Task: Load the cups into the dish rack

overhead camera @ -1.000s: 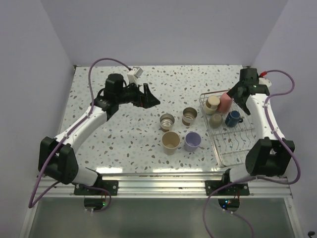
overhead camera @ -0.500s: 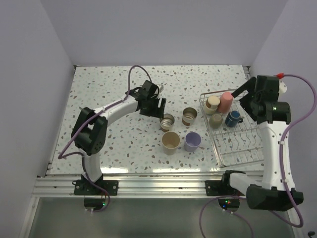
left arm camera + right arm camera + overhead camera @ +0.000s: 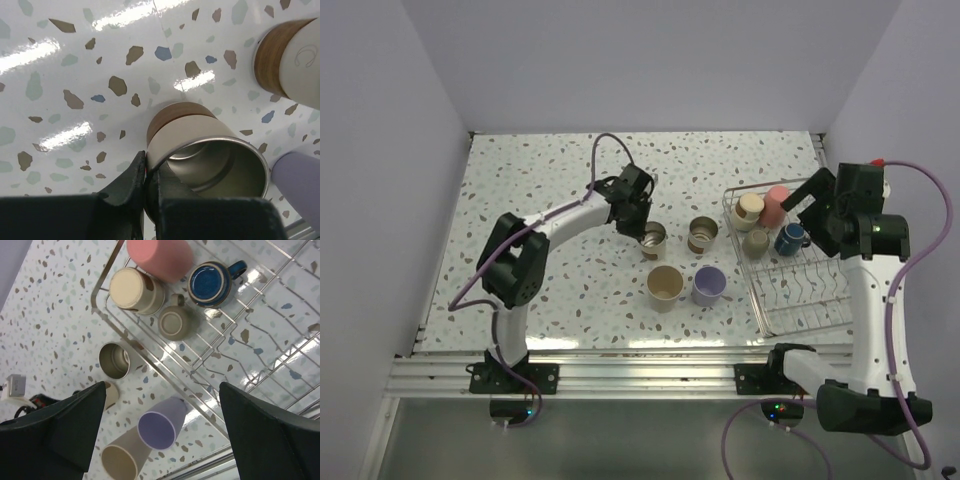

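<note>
My left gripper is shut on the rim of a steel cup standing on the table. One finger is inside the steel cup and one outside, so the left gripper pinches its wall. Beside it stand a second steel cup, a tan cup and a lavender cup. The dish rack at the right holds a beige cup, a pink cup, a small tan cup and a blue mug. My right gripper hangs open and empty above the rack's left edge.
The speckled table ends at white walls on the left, back and right. The rack's near half is bare wire. The loose cups cluster just left of the rack, the lavender cup closest to its rim.
My left arm swung in to the steel cup and its jaws shut on the rim. My right arm rose and drew back from the cups in the rack, still open.
</note>
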Tool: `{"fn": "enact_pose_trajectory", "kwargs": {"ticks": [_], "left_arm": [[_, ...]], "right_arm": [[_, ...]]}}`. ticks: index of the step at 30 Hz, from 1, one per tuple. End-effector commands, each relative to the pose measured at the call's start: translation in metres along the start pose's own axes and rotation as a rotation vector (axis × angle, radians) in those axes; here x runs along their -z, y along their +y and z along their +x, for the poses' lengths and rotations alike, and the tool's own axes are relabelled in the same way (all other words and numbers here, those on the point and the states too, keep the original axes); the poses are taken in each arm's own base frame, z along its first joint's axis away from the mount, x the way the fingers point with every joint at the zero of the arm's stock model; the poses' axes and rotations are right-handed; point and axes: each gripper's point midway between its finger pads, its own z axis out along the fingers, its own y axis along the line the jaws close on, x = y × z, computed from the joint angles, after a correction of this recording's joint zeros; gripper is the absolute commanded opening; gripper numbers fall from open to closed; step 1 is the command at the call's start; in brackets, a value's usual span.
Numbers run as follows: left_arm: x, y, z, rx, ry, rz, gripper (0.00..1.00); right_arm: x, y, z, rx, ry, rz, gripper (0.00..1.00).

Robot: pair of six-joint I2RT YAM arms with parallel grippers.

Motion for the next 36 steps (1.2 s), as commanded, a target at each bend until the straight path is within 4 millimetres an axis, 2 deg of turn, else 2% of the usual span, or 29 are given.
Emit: {"fn": "enact_pose_trajectory", "kwargs": {"ticks": [1,3,4,5,6,7,8,9,10,11,12,13,14,15,16,17,18,19,20,21,23,26,30,36], "left_arm": [[0.024,-0.005,-0.044,0.020,-0.103,-0.015,0.00],[0.046,0.002,-0.067,0.055,-0.163,-0.004,0.00],[0.060,0.000,-0.086,0.066,-0.216,0.023,0.00],[0.080,-0.001,-0.102,0.096,-0.267,0.056,0.00],[0.097,-0.002,-0.125,0.120,-0.333,0.140,0.00],[0.111,-0.005,-0.138,0.157,-0.373,0.200,0.00],[0.135,-0.011,-0.152,0.169,-0.436,0.267,0.00],[0.155,-0.020,-0.170,0.157,-0.512,0.387,0.00],[0.171,-0.029,-0.178,0.182,-0.550,0.463,0.00],[0.197,-0.046,-0.181,0.149,-0.581,0.582,0.00],[0.217,-0.056,-0.195,0.109,-0.679,0.674,0.00],[0.234,-0.069,-0.198,0.134,-0.704,0.777,0.00],[0.253,-0.081,-0.195,0.110,-0.721,0.876,0.00],[0.273,-0.090,-0.199,0.066,-0.810,0.973,0.00],[0.288,-0.098,-0.197,0.122,-0.795,1.073,0.00],[0.292,-0.101,-0.198,0.129,-0.805,1.128,0.00],[0.311,-0.107,-0.197,0.084,-0.864,1.205,0.00],[0.318,-0.110,-0.196,0.117,-0.845,1.261,0.00],[0.319,-0.111,-0.198,0.120,-0.846,1.285,0.00],[0.328,-0.113,-0.199,0.103,-0.873,1.314,0.00],[0.331,-0.114,-0.200,0.114,-0.867,1.342,0.00],[0.337,-0.118,-0.201,0.107,-0.870,1.358,0.00],[0.334,-0.122,-0.197,0.115,-0.857,1.353,0.00],[0.324,-0.130,-0.189,0.119,-0.850,1.333,0.00]], "right_arm": [[0.021,0.038,-0.010,-0.008,0.022,-0.163,0.98],[0.031,0.075,-0.020,-0.030,0.027,-0.318,0.98],[0.039,0.093,-0.025,-0.043,0.030,-0.397,0.98],[0.052,0.120,-0.027,-0.065,0.063,-0.532,0.98],[0.054,0.134,-0.029,-0.080,0.084,-0.591,0.98],[0.060,0.148,-0.020,-0.123,0.164,-0.673,0.98],[0.066,0.166,-0.031,-0.136,0.137,-0.772,0.98],[0.068,0.175,-0.031,-0.159,0.151,-0.823,0.98],[0.064,0.179,-0.024,-0.229,0.207,-0.847,0.98],[0.074,0.192,-0.029,-0.229,0.199,-0.937,0.98],[0.074,0.196,-0.028,-0.249,0.213,-0.960,0.98],[0.071,0.200,-0.026,-0.292,0.248,-0.965,0.98],[0.079,0.210,-0.026,-0.284,0.253,-1.021,0.98],[0.081,0.215,-0.025,-0.292,0.265,-1.044,0.98],[0.080,0.222,-0.026,-0.321,0.286,-1.057,0.98],[0.092,0.236,-0.018,-0.299,0.309,-1.117,0.98],[0.098,0.244,-0.017,-0.299,0.315,-1.147,0.98],[0.098,0.252,-0.015,-0.311,0.335,-1.160,0.98],[0.112,0.264,-0.009,-0.293,0.343,-1.219,0.98],[0.119,0.271,-0.011,-0.294,0.335,-1.250,0.98],[0.127,0.282,-0.006,-0.295,0.351,-1.290,0.98],[0.133,0.291,-0.007,-0.302,0.348,-1.331,0.98],[0.144,0.298,-0.007,-0.281,0.343,-1.366,0.98],[0.149,0.309,0.005,-0.258,0.375,-1.385,0.98]]}}
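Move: The steel-lined cup is already pinched by its rim in the left fingers, its middle about 3 cm right, 1 cm back and 2 cm below them; the open right gripper it goes to stands some 34 cm right, 9 cm back and 22 cm higher. A second steel cup stands 14 cm right and 1 cm ahead of the left hand, the tall beige cup 5 cm right and 12 cm back. From the right hand the held cup lies about 31 cm left, 8 cm ahead and 24 cm below. The steel-lined cup, still pinched at its rim, is carried up nearly 40 cm by the left hand, swinging forward past the start and then back, while the wrist turns almost 90 degrees so its fingers point right. The wide-open right gripper comes left, up and somewhat forward, turning its fingers leftward to meet the cup's base without closing. ##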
